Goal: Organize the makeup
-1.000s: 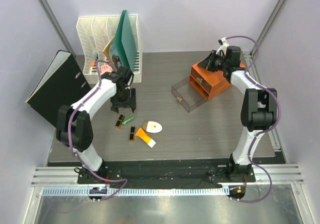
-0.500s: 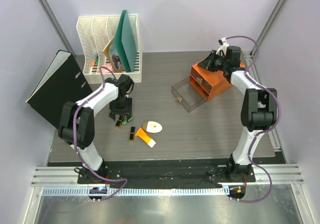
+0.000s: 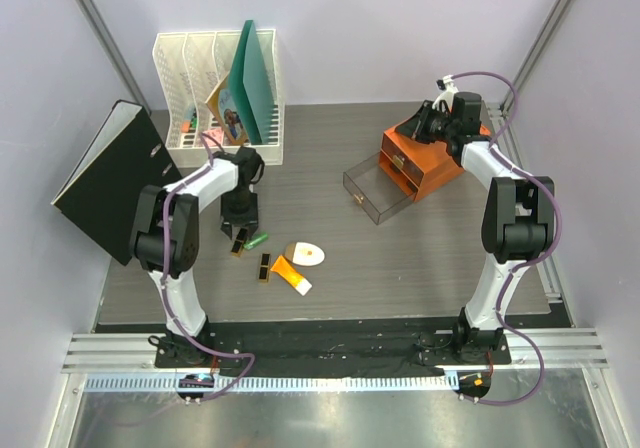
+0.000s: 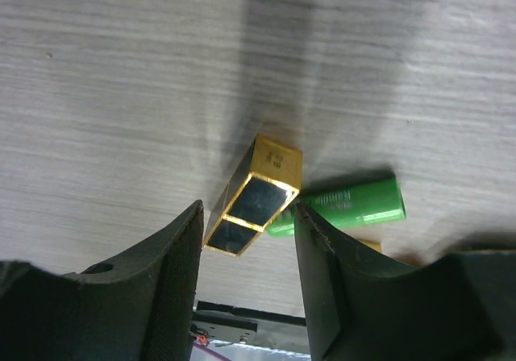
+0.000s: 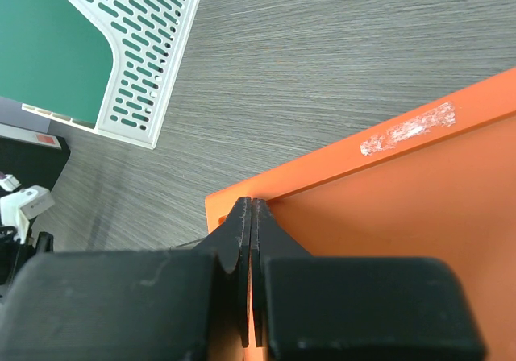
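Observation:
A black-gold lipstick lies on the table with a green tube touching its right side. My left gripper is low over the lipstick, open, one finger on each side, and a gap shows on the left. From above, the left gripper covers part of that lipstick beside the green tube. A second lipstick, an orange white-capped tube and a white oval compact lie just to the right. My right gripper is shut and empty above the orange drawer box.
The orange drawer box stands at the right with its clear drawer pulled open. A white file rack holding a green folder stands at the back left. A black binder leans at the left edge.
My left gripper has come down and nearer over the lipstick, and its jaws have narrowed around it. The right arm has not moved.

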Robot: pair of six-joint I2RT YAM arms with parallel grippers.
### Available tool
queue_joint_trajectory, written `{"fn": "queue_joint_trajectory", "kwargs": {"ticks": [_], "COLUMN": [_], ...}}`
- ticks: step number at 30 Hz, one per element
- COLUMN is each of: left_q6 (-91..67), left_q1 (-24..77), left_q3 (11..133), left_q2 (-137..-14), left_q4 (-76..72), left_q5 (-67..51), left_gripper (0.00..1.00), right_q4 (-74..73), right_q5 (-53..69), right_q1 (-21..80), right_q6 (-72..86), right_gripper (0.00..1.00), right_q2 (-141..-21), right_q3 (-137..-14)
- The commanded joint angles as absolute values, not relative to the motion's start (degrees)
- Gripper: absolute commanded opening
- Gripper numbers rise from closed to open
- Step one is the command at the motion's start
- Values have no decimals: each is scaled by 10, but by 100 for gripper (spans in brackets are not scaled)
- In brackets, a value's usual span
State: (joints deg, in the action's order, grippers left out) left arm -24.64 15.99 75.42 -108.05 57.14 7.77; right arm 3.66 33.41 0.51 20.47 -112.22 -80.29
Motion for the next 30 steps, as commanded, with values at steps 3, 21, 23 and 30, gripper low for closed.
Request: {"fn": "queue_joint_trajectory", "kwargs": {"ticks": [3,21,23,30], "left_q6": [-251,-299,-316,-376], "left_q1": [155,232,269,344], "left_q3": [761,926,990,1253], "left_q2": [-1103,-1012,-1046,-1243], "left_q4": [552,562,542,491], "left_q5": [81,4,-39,-149], "left_gripper": [47,0,0,0], "right_q4": [-218,-220,-221,-222], "right_q5": [271,271,271,271], "right_q1": [10,10,10,10], "right_q6": [158,158,159,159], "right_gripper": [1,1,1,1], "right_q2": [-1205,-1210,-1211,-1214], "right_q3": [-732,-739,-741,-745]}}
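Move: The black-and-gold lipstick lies right between the left hand's open fingers, about 2 cm below them. All lower by about 3 cm, a green tube lies 4 cm to the right, a second black-and-gold lipstick 6 cm back and 6 cm right; the open clear drawer is roughly 12 cm ahead, 32 cm right and 1 cm down. From the right hand, the first lipstick is some 23 cm back, 39 cm left and 13 cm below. The left hand sinks a last 1.5 cm over the lipstick and closes its fingers, pinching it by the sides. It then lifts it quickly, in all nearly 20 cm up from the grasp, while sweeping about 20 cm right and 10 cm forward towards the open drawer, the fingers tilting some 40 degrees so that they point forward and to the right. ##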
